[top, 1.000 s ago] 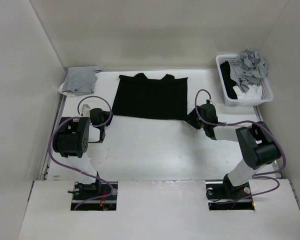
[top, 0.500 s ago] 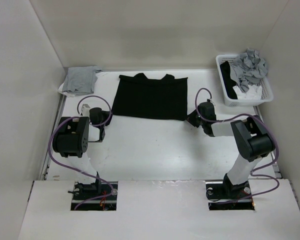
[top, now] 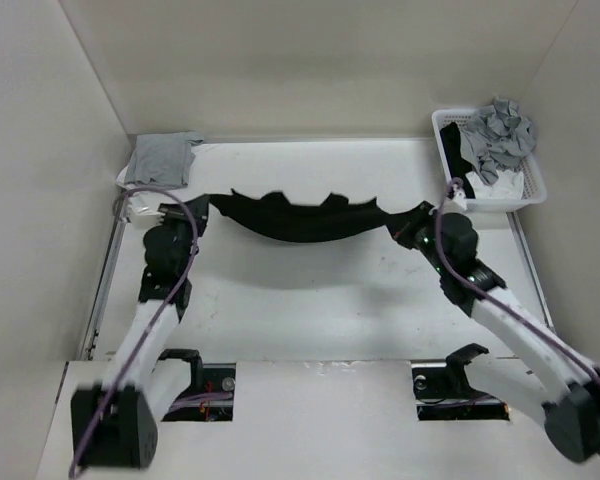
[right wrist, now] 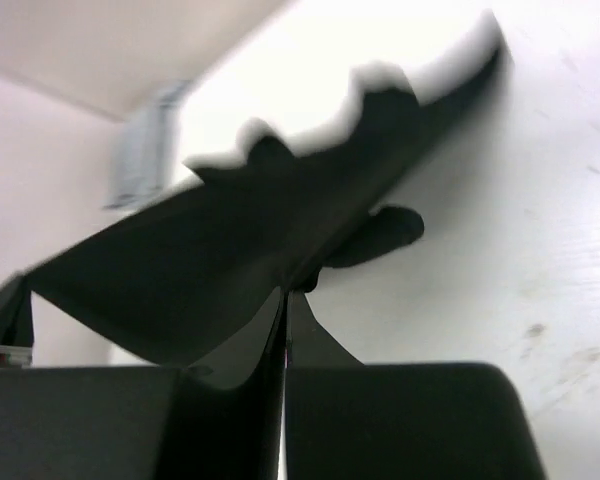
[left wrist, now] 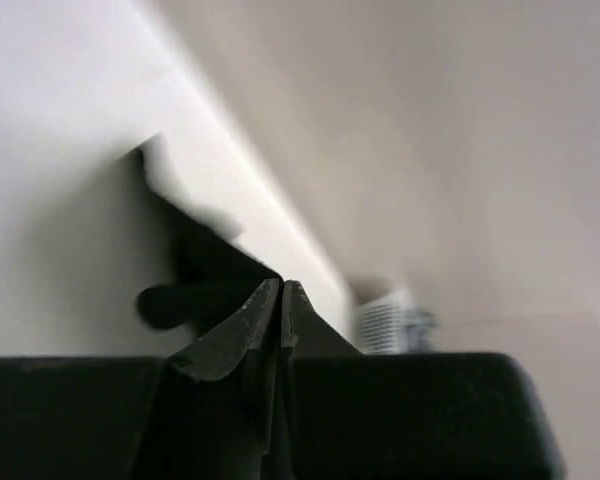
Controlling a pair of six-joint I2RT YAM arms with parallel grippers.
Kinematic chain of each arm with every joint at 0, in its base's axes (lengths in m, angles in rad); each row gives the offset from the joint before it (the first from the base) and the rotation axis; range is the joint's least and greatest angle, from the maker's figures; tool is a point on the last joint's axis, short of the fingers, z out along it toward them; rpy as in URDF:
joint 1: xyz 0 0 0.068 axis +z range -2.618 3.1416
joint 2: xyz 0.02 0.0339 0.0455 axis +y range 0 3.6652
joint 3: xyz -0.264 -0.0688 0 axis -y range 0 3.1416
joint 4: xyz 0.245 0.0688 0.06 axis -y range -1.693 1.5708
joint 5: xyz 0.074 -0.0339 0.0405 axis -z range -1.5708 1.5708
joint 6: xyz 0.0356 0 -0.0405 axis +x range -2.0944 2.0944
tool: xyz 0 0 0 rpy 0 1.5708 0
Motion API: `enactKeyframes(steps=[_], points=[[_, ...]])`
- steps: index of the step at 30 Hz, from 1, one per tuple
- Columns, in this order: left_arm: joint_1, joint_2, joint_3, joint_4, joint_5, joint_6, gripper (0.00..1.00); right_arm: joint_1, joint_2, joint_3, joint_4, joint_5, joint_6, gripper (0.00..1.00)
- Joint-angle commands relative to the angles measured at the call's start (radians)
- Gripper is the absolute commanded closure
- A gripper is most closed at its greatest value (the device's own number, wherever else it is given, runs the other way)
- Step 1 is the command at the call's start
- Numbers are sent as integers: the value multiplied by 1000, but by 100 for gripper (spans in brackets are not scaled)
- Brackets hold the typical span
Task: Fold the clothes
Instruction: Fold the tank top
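The clothes, a black T-shirt (top: pixel 300 216), hang in a sagging band above the table, strung between my two grippers. In the top view my left gripper (top: pixel 204 203) is shut on the shirt's left corner. At the opposite corner my right gripper (top: pixel 413 222) is shut as well. The left wrist view shows that gripper (left wrist: pixel 281 284) with its jaws pressed together on dark cloth (left wrist: pixel 215 262). The right wrist view shows the right gripper (right wrist: pixel 285 292) pinching the shirt (right wrist: pixel 230 262), which stretches away to a wavy far edge.
A folded grey garment (top: pixel 162 158) lies at the table's back left corner. A white basket (top: pixel 536 190) holding mottled grey cloth (top: pixel 498 132) and dark cloth stands at the back right. Walls enclose the table on three sides.
Both arms rose from the table and lifted the shirt's near corners, so the flat shirt now hangs between them. The right gripper closed on its corner.
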Motion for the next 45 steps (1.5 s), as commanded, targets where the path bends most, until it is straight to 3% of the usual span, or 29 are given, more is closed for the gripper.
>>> enactKeyframes(steps=[1, 5, 10, 12, 15, 20, 24, 28, 32, 35, 45], points=[[-2, -371, 42, -255, 0, 65, 100, 94, -287, 62, -280, 133, -111, 100], [-22, -651, 188, -529, -50, 174, 100, 261, -497, 221, -539, 285, -146, 99], [-89, -705, 257, -644, -92, 234, 100, 452, -522, 341, -636, 406, -163, 98], [-94, -678, 239, -646, -96, 228, 100, 457, -475, 338, -621, 407, -178, 98], [-79, -601, 191, -603, -93, 217, 100, 353, -380, 283, -534, 312, -189, 97], [-49, -315, 142, -413, -116, 190, 100, 48, -110, 197, -258, -22, -148, 97], [-45, 72, 228, -214, -161, 171, 100, -85, 271, 321, -80, -167, -119, 97], [-33, 465, 485, -161, -127, 179, 100, -158, 592, 592, -99, -215, -112, 97], [-13, 603, 627, -195, -55, 164, 100, -189, 700, 727, -164, -224, -125, 97], [-3, 559, 560, -175, -57, 162, 100, -191, 658, 662, -144, -213, -132, 97], [29, 217, 72, -31, 9, 101, 99, -174, 343, 154, 71, -169, -71, 97]])
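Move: The tank top hangs by two corners between my hands, its middle about 22 cm to my left hand's right, level with it front to back and 6 cm below. The bare spot it goes onto is some 23 cm right, 1 cm ahead and 18 cm below. The grey folded cloth lies about 26 cm ahead and 15 cm left. From my right hand the spot is 21 cm left, 5 cm ahead and 18 cm below; the basket is roughly 24 cm ahead, 30 cm right. I fling the tank top with both hands together, fingers staying shut on its corners: fast up and back towards me, about 20 cm up with the fingers tipping upward, then straight into a long sweep forward and down of nearly 30 cm each way, tipping the fingers down again. Staying low over the table, I then draw both hands back towards me some 8 cm. ##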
